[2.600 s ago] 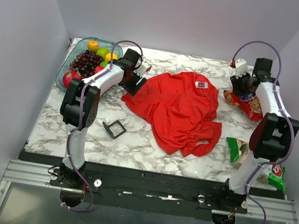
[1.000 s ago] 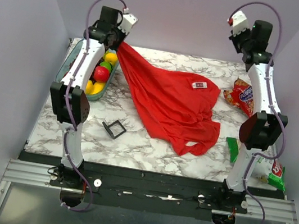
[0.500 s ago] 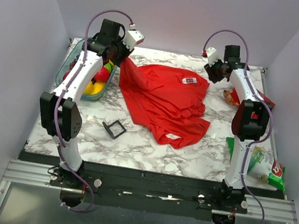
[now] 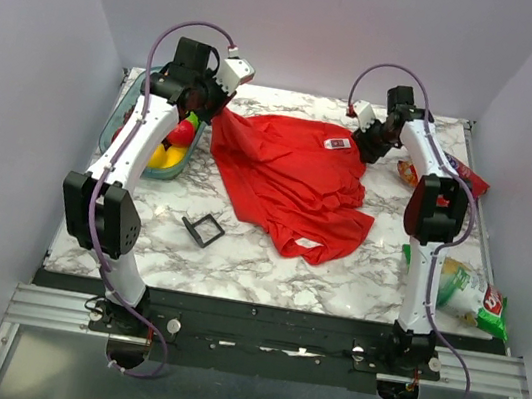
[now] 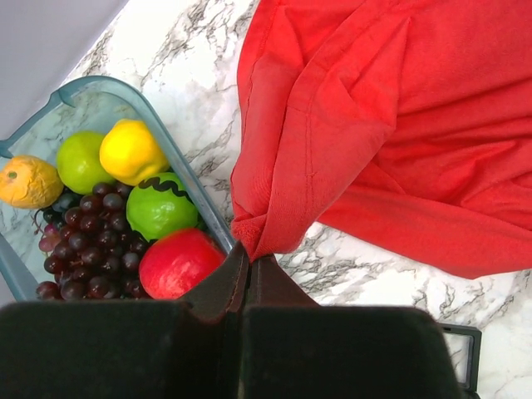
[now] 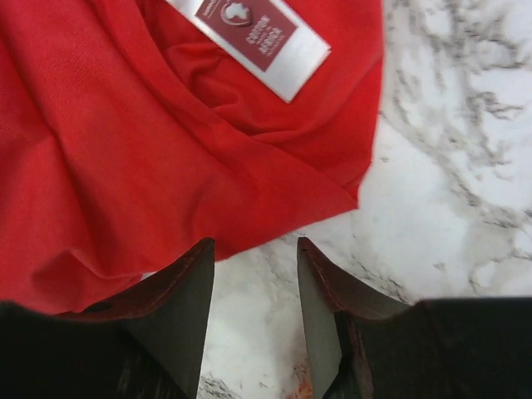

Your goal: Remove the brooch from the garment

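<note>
The garment (image 4: 290,178), a bright red T-shirt, lies rumpled on the marble table (image 4: 237,256). My left gripper (image 4: 213,110) is shut on its left corner and holds that corner high above the table. In the left wrist view the red cloth (image 5: 332,141) runs into the pinched tips of the left gripper (image 5: 248,256). My right gripper (image 4: 365,146) stands open at the garment's far right edge. In the right wrist view the right gripper (image 6: 253,246) has only bare marble between its fingers, below the red hem (image 6: 208,191) and a white-and-maroon neck label (image 6: 249,33). The brooch is hidden.
A glass bowl (image 4: 114,135) of fruit stands at the far left, its rim (image 5: 187,179) next to my left gripper. A black square frame (image 4: 203,230) lies in front of the garment. A red snack bag (image 4: 457,174) and green bags (image 4: 469,292) lie on the right.
The right arm has come down from high above the table. The right gripper moved in to the garment's right edge and opened. The garment has been pulled up by its left corner.
</note>
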Robot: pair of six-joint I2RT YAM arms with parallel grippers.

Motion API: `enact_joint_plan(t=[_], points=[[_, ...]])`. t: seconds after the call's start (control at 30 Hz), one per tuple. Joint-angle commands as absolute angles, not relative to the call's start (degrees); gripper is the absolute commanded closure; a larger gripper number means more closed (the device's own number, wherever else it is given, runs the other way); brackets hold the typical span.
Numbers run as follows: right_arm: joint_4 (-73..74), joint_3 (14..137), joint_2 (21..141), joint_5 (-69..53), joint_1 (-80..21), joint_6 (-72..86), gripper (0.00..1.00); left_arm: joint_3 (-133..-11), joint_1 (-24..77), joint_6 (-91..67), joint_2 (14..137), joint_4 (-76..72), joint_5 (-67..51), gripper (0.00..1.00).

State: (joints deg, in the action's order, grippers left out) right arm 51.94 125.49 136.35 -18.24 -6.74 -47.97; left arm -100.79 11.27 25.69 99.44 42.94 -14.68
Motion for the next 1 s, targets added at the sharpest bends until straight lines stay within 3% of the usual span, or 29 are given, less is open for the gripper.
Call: enact_joint_plan(t=[0.0,0.07,0.13,0.17,0.2,0.23,0.57,0.73,0.97], points=[[56.2,128.3,140.9,-16.9,-7.6,-49.5,0.49,-100.3,11.4,25.6,98.2,43.1,-16.3,1.0],[55.5,129.5,141.7,-15.7,-7.8,-48.9,0.51,-100.5,11.4,25.7,98.5,43.3,-16.1,1.0],[55.2,131.2,143.4,-13.3,-8.3,-49.0,0.63,-100.9,11.4,25.9,99.1,43.4,-16.1,1.0],[55.5,132.0,144.2,-12.4,-8.3,-49.0,0.72,-101.3,11.4,26.2,99.2,43.4,-16.1,1.0],[55.8,133.7,144.8,-11.9,-8.4,-49.2,0.94,-101.7,11.4,26.3,99.8,43.5,-16.0,1.0],[55.8,134.0,145.5,-10.6,-8.4,-48.4,0.99,-102.0,11.4,26.5,100.2,43.3,-15.9,1.0],[38.7,135.8,129.9,-13.1,-4.8,-37.1,0.99,-110.0,11.4,27.5,102.5,36.8,-12.3,1.0],[23.7,127.6,116.7,-11.9,-4.4,-37.0,0.99,-110.5,11.4,27.3,98.3,23.9,-8.5,1.0],[18.0,139.4,115.8,-8.2,-1.8,-30.9,0.99,-114.2,11.4,26.0,95.1,14.0,-4.0,1.0]])
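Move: The right fingers, open, hang just over the garment's far right edge, which lies straight below them, about 5 cm down. The white badge on the garment is some 5 cm ahead and 6 cm left, the red snack bag about 22 cm to the right, level with the hand. From the left hand, already gripping the garment's left corner, that right edge lies roughly 40 cm right, 8 cm ahead and 23 cm lower. Right hand sinks about 5 cm, pinches the garment's edge and lifts it some 40 cm; left raises its corner 14. ##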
